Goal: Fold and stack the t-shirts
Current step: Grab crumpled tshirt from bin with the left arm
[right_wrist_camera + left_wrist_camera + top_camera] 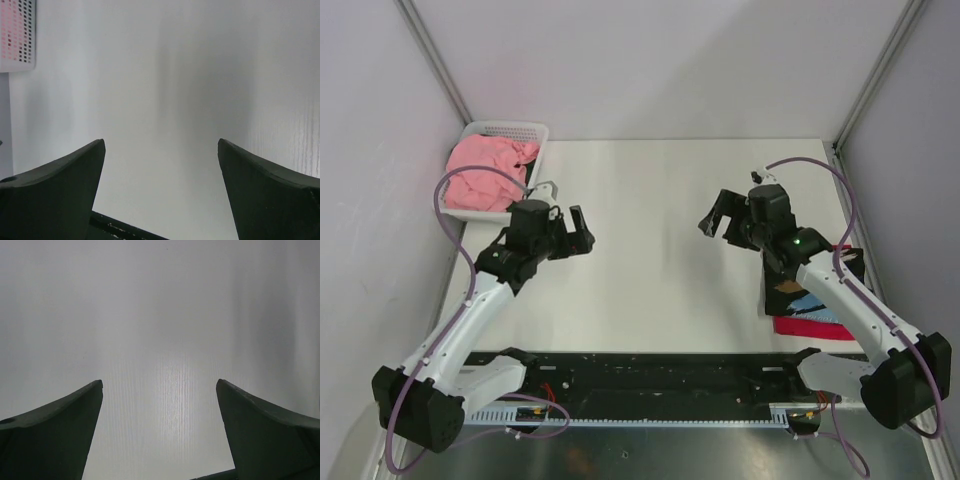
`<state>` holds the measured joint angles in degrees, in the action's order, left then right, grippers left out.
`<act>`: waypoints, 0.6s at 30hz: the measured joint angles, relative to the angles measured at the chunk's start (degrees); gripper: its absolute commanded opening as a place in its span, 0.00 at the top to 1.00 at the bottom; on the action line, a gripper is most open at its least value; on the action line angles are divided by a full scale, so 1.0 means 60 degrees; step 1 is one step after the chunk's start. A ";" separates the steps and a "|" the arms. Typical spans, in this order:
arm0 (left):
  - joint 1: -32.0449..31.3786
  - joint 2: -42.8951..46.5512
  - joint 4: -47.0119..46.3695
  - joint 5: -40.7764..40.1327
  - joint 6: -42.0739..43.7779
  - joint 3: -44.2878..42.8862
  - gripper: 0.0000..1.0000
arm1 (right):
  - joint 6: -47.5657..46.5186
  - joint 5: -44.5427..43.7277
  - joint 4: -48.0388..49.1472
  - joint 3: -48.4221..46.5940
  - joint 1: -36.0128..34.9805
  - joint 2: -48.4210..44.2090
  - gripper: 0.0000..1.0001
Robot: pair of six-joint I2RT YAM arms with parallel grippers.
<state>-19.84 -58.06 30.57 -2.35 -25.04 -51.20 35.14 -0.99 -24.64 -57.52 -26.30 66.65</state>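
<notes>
A crumpled salmon-pink t-shirt fills the white mesh basket at the back left of the table. At the right edge lies a folded pile partly under my right arm: a black t-shirt with blue-and-tan print on top of a red one. My left gripper hangs open over bare table, right of the basket, with nothing between its fingers. Facing it from the right, my right gripper is open and empty too. The wrist views show each gripper, left and right, over white tabletop.
In the right wrist view, the basket's wall appears at the top left, with pink cloth behind the mesh. Grey walls with metal posts enclose the table on three sides. A black rail runs along the near edge between the arm bases.
</notes>
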 measured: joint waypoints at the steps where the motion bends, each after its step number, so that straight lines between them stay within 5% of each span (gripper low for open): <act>1: 0.0000 -0.0004 0.0029 -0.0080 -0.0004 -0.0026 0.01 | 0.0018 0.0000 -0.0055 0.0000 0.0000 0.0007 0.01; 9: 0.0178 -0.1053 0.0175 -0.1005 -0.0386 -0.1534 0.01 | 0.0299 -0.0047 -0.0248 0.0000 -0.0047 0.0069 0.01; 18: 0.2215 -0.5639 0.0018 -0.1344 -0.0736 -0.5584 0.01 | 0.0459 -0.0146 -0.0262 0.0000 -0.0160 0.0124 0.01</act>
<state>-6.55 -91.90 30.68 -10.41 -29.45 -84.71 37.89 -1.87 -26.22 -57.52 -27.27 67.40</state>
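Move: The pink t-shirt lies crumpled in the white bin at the far left, about 17 cm ahead of the open left gripper, some 21 cm to its left and roughly 12 cm lower. The bin's middle is practically under it, and dark green cloth shows at the bin's right side, about 16 cm ahead and 12 cm left of this gripper. From the right gripper the t-shirt is around 15 cm ahead, 51 cm left and 14 cm down. Swing the left gripper out towards the bin with the pink t-shirt: mostly forward, about 17 cm, gathering speed, and later also some 7 cm to the left. Lift it a few centimetres early on the way and let it level off beside the bin's right side, turning the hand about 20 degrees counter-clockwise with the fingers kept wide open and touching nothing yet. ##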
